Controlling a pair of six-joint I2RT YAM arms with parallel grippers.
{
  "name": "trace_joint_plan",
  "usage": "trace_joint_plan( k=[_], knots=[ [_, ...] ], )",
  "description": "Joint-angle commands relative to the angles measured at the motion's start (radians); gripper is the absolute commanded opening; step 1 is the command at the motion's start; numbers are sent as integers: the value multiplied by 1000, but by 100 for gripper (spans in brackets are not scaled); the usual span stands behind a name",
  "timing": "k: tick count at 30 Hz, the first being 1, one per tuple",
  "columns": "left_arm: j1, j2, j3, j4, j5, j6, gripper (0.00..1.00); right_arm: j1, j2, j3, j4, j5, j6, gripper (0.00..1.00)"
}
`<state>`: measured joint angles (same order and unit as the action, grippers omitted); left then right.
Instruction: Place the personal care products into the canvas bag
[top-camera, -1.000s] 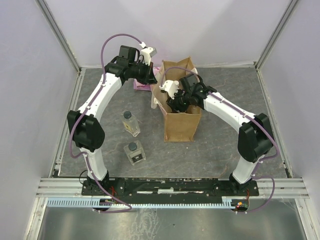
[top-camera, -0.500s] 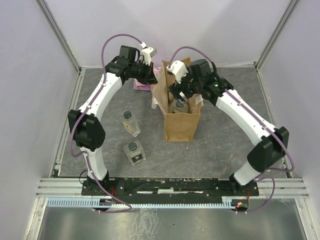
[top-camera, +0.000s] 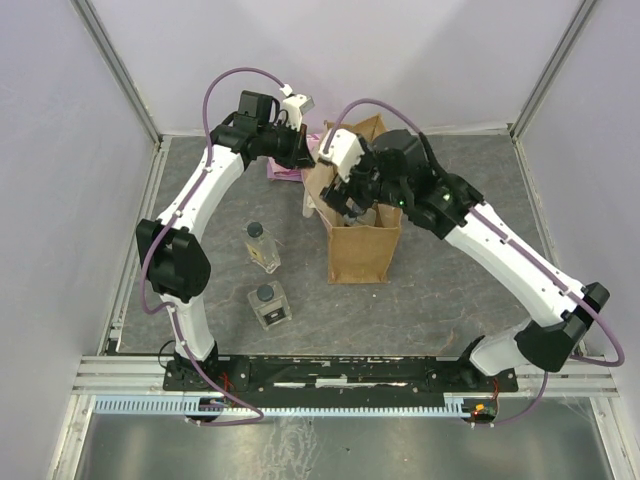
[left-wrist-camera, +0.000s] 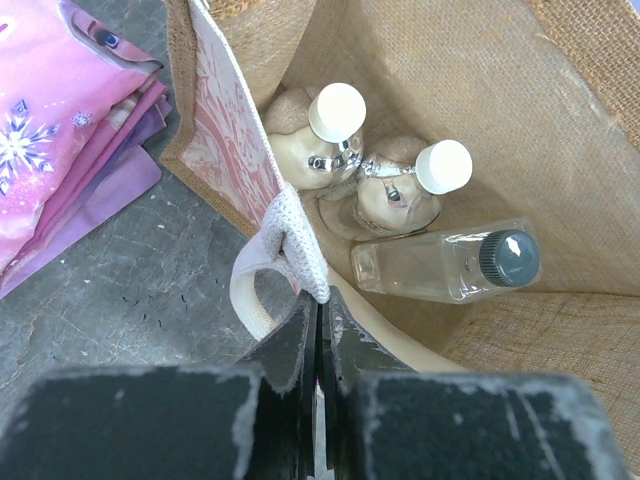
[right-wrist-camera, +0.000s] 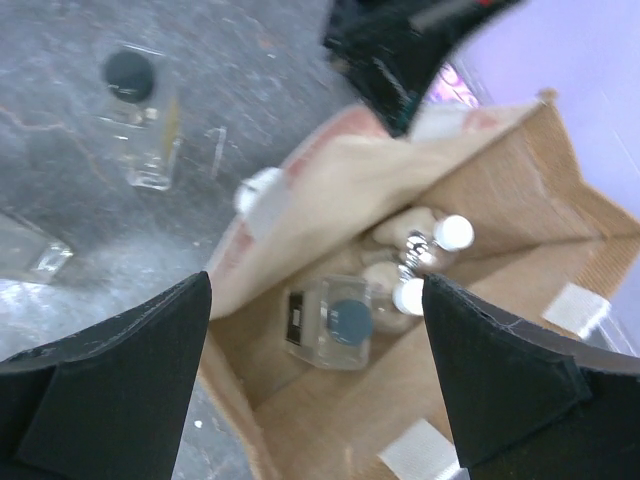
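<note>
The tan canvas bag (top-camera: 362, 250) stands upright mid-table. My left gripper (top-camera: 308, 158) is shut on its pale handle (left-wrist-camera: 295, 232) at the bag's left rim, with my left gripper (left-wrist-camera: 318, 300) above the mouth. Inside the bag (left-wrist-camera: 420, 60) lie two round white-capped bottles (left-wrist-camera: 337, 112) (left-wrist-camera: 442, 167) and a squarish dark-capped bottle (left-wrist-camera: 450, 263). My right gripper (top-camera: 348, 195) hovers open and empty over the mouth; in its wrist view my right gripper (right-wrist-camera: 316, 295) is above the squarish bottle (right-wrist-camera: 335, 320). Two dark-capped bottles (top-camera: 263, 246) (top-camera: 270, 305) stand on the table to the left of the bag.
A flat pink packet (top-camera: 283, 173) lies behind the bag's left side, under the left arm; it also shows in the left wrist view (left-wrist-camera: 70, 150). Walls enclose the grey table on the left, back and right.
My right gripper has risen out of the bag and moved slightly left, the arm stretching out. The left gripper has stayed shut on the handle. The table bottles have not moved.
</note>
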<state>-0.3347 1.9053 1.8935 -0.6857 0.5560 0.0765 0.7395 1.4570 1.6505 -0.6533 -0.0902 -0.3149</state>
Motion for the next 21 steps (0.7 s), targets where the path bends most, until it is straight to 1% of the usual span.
trace_joint_plan(
  k=[1, 7, 14, 18, 21],
  knots=[
    [14, -6, 42, 50, 63, 49, 3, 108, -42, -39, 89, 33, 27, 93],
    [22, -3, 53, 69, 93, 51, 3, 215, -44, -97, 165, -26, 57, 93],
    [26, 6, 59, 66, 117, 45, 3, 330, 7, -158, 176, -98, 4, 92],
    [26, 5, 62, 41, 121, 42, 3, 358, 38, -197, 200, -139, -39, 93],
    [26, -3, 53, 37, 136, 40, 3, 360, 46, -253, 278, -234, -69, 93]
  ],
)
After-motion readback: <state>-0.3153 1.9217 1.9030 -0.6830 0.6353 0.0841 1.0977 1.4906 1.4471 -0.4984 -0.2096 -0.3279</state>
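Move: The right hand is empty and wide open above the bag's near-left part. The square bottle stands on the table about 13 cm back and 16 cm to its left, some 28 cm lower. The flask bottle is roughly level with the hand and 17 cm to its left, just as low, and the bag's middle is about 5 cm ahead, 4 cm right and 20 cm below. From the left hand, the square bottle lies some 25 cm back, 9 cm left and 20 cm below. The right hand swings away from over the bag, back towards the base and to the left by some 17 cm in all, heading for the square bottle, at first nearly level and then sinking about 7 cm. On the way its wrist turns roughly 25 degrees counter-clockwise and its fingers stay wide open, touching nothing, while the left hand stays put and keeps its shut fingers on the bag's left rim by the handle. ##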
